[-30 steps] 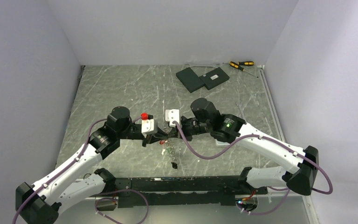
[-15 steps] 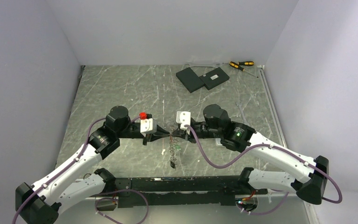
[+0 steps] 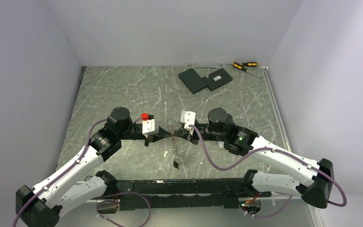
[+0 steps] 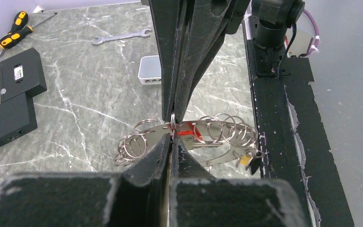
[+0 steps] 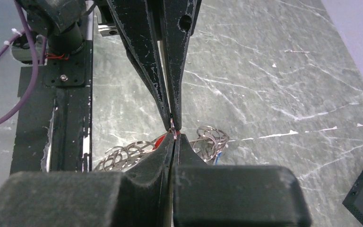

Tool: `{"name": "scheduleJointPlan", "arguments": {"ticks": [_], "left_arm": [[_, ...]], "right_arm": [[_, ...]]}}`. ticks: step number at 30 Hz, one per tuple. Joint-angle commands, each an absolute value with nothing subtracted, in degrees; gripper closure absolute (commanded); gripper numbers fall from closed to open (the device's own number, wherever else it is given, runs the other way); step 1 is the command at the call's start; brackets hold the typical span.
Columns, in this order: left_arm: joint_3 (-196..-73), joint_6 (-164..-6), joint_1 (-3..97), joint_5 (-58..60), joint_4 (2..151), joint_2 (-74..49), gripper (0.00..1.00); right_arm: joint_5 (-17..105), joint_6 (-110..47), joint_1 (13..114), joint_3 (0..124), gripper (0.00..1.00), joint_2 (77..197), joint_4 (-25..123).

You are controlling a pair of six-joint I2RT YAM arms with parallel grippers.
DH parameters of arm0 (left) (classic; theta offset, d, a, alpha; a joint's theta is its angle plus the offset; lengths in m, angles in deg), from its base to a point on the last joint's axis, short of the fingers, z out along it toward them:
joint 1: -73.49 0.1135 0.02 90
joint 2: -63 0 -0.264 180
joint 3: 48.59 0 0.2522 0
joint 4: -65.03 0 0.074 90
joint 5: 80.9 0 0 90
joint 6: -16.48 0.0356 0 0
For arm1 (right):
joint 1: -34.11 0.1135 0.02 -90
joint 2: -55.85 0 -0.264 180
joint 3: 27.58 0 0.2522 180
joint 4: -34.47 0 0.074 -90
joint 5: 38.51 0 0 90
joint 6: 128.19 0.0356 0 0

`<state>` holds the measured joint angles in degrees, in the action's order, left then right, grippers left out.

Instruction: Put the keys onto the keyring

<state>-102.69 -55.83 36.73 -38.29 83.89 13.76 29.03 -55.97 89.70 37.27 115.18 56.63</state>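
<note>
My left gripper [image 3: 166, 136] and right gripper [image 3: 178, 136] meet tip to tip above the middle of the table. Each is shut on the same small wire loop of the keyring [image 3: 174, 150], which hangs below them. In the left wrist view the keyring [image 4: 217, 135] is a curved flat metal band strung with many small loops, just beyond my left gripper [image 4: 171, 135]. A red-headed key [image 4: 189, 130] lies against the band and a yellow-headed key [image 4: 242, 161] hangs at its right end. In the right wrist view, past my right gripper [image 5: 175, 135], show the red key [image 5: 159, 139] and a blue one [image 5: 221, 152].
Two black slabs [image 3: 204, 79] and two screwdrivers [image 3: 244, 65] lie at the far right of the table. A spanner [image 4: 120, 38] and a small white box [image 4: 150, 69] lie to the right of the grippers. The black base rail [image 3: 179, 187] runs along the near edge.
My right gripper has turned a little, tip to tip with the left one. The keyring now hangs straighter between them. The left arm has barely moved.
</note>
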Motion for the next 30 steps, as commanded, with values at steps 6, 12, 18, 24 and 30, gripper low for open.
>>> {"name": "scheduleJointPlan", "arguments": {"ticks": [6, 12, 18, 24, 30], "left_arm": [[-104.19, -57.35, 36.50, -39.54, 81.08, 14.37, 0.95], [-103.93, -57.65, 36.56, -39.03, 80.70, 14.76, 0.94], [-103.92, -57.88, 36.53, -39.12, 80.41, 14.91, 0.89], [-103.49, -58.05, 36.49, -38.26, 80.03, 15.74, 0.75], [-102.82, -58.82, 36.59, -37.63, 79.23, 17.02, 0.68]], "right_arm": [[32.09, -53.96, 89.98, 35.99, 1.00, 112.19, 41.65], [35.39, -52.85, 89.90, 33.36, 1.00, 110.17, 37.36], [35.50, -53.04, 89.87, 34.00, 1.00, 110.93, 39.34], [36.09, -53.17, 89.92, 33.42, 1.00, 110.47, 39.34], [35.42, -53.21, 89.89, 33.75, 1.00, 110.70, 40.36]]}}
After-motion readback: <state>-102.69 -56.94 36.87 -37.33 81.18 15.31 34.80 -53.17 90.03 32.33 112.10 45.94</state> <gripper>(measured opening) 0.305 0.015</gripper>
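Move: A small wire ring sits between the two sets of shut fingertips, level with both: about 1 cm to the left hand's right and 1 cm to the right hand's left. From the left hand, the big keyring plate hangs with its middle some 3 cm back, 1 cm right and 5 cm below; its red tag is about 1 cm back, 2 cm right and 2 cm down, and the black tag roughly 8 cm back, 1 cm right and 7 cm lower. Upward together, slowly, both hands lift the small ring and the hanging keyring by under 2 cm. The right hand also eases about 1.5 cm forward, its left side rolling up some 5 to 10 degrees, and keeps its pinch on the small ring. In the second half, the left fingers open to about a third and let go of the ring while the left hand goes on rising beside it. ##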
